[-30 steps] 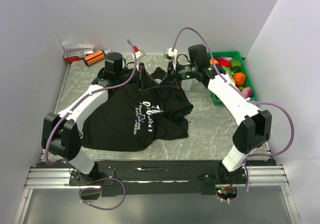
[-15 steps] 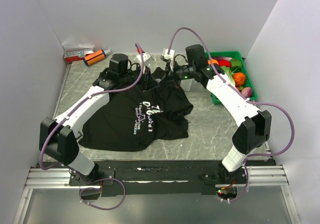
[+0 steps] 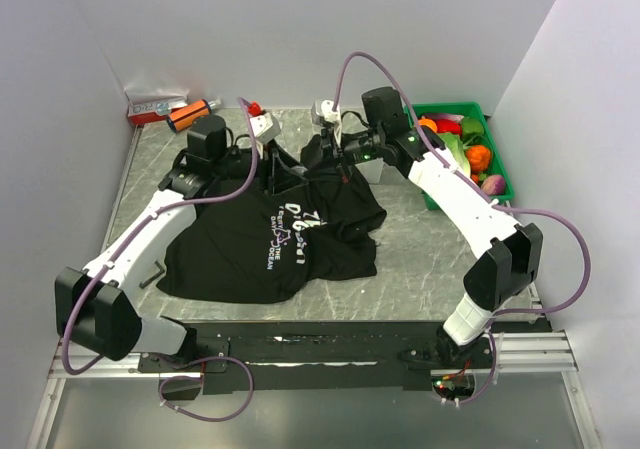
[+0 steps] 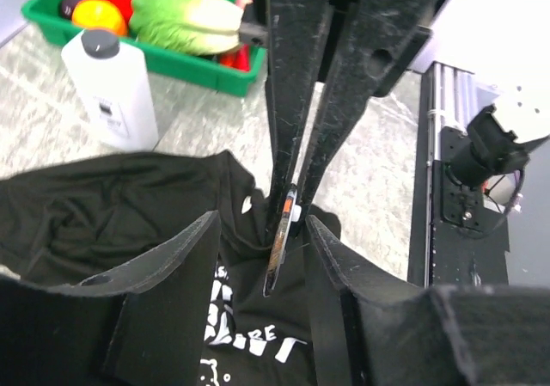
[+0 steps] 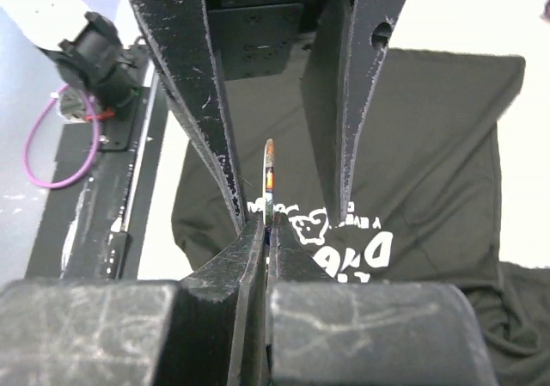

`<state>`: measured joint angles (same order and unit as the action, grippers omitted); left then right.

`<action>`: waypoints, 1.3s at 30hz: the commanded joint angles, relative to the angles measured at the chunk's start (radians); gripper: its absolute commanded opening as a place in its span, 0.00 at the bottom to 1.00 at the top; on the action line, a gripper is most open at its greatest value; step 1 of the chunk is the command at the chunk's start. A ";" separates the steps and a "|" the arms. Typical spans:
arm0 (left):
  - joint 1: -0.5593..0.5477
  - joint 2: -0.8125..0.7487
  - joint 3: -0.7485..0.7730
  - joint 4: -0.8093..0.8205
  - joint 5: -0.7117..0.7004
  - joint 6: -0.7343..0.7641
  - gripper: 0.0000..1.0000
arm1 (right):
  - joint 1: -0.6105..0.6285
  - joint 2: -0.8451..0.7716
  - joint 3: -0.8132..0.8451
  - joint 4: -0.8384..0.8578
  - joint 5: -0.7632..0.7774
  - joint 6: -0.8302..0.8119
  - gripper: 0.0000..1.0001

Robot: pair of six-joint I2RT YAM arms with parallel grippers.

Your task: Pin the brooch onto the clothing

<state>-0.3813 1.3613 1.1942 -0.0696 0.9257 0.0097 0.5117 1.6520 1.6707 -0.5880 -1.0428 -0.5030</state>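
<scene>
The clothing [image 3: 260,239] is a black T-shirt with white lettering, lying rumpled on the table. The brooch [image 4: 281,240] shows edge-on as a thin plate with an orange spot. It hangs high above the shirt's collar end. My right gripper [image 5: 268,224] is shut on the brooch [image 5: 269,175] and reaches in from the back right [image 3: 318,155]. My left gripper [image 4: 261,221] is open, its fingers [image 5: 206,102] standing either side of the brooch without touching it. In the top view the left gripper [image 3: 278,169] hovers over the shirt's collar end, and the brooch is too small to pick out.
A green bin [image 3: 506,174] of toy vegetables stands at the back right, with a white bottle [image 4: 112,85] just to the left of it. An orange tube [image 3: 190,115] and a red and white box [image 3: 155,106] lie at the back left corner.
My left gripper has opened and its arm has drawn back to the left. My right gripper has stayed shut on the brooch and shifted slightly left.
</scene>
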 commanded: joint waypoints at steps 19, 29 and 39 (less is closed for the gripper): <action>0.093 -0.110 -0.142 0.232 0.232 -0.206 0.35 | 0.004 -0.049 0.004 -0.004 -0.077 0.061 0.00; 0.091 -0.087 -0.165 0.444 0.285 -0.392 0.27 | -0.002 -0.046 -0.032 0.096 -0.092 0.184 0.00; 0.082 -0.079 -0.165 0.424 0.277 -0.376 0.24 | -0.002 -0.050 -0.055 0.143 -0.095 0.244 0.00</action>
<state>-0.2867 1.2858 1.0252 0.2913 1.1625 -0.3386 0.5117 1.6497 1.6302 -0.5121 -1.1378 -0.2989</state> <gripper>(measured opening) 0.242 0.022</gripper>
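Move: The brooch stands edge-on in the right hand's fingertips, roughly 2 cm to the right of the left hand's point and 1 cm back. From the right hand it lies about 2 cm left, level fore-and-aft and 1 cm lower. The white print on the clothing is some 7 cm back, 1 cm left and 30 cm below the left hand; the white bottle is roughly 6 cm ahead, 16 cm right and 22 cm below. Keeping its pinch on the brooch, the right hand eases back about 2 cm and, late on, rolls some 10 degrees, forward side down. The left hand, fingertips around the brooch's free end, works back 3 cm, left and up 2 cm each with a small tilt, while its half-open fingers narrow to about a quarter open; no grip by them can be seen. ##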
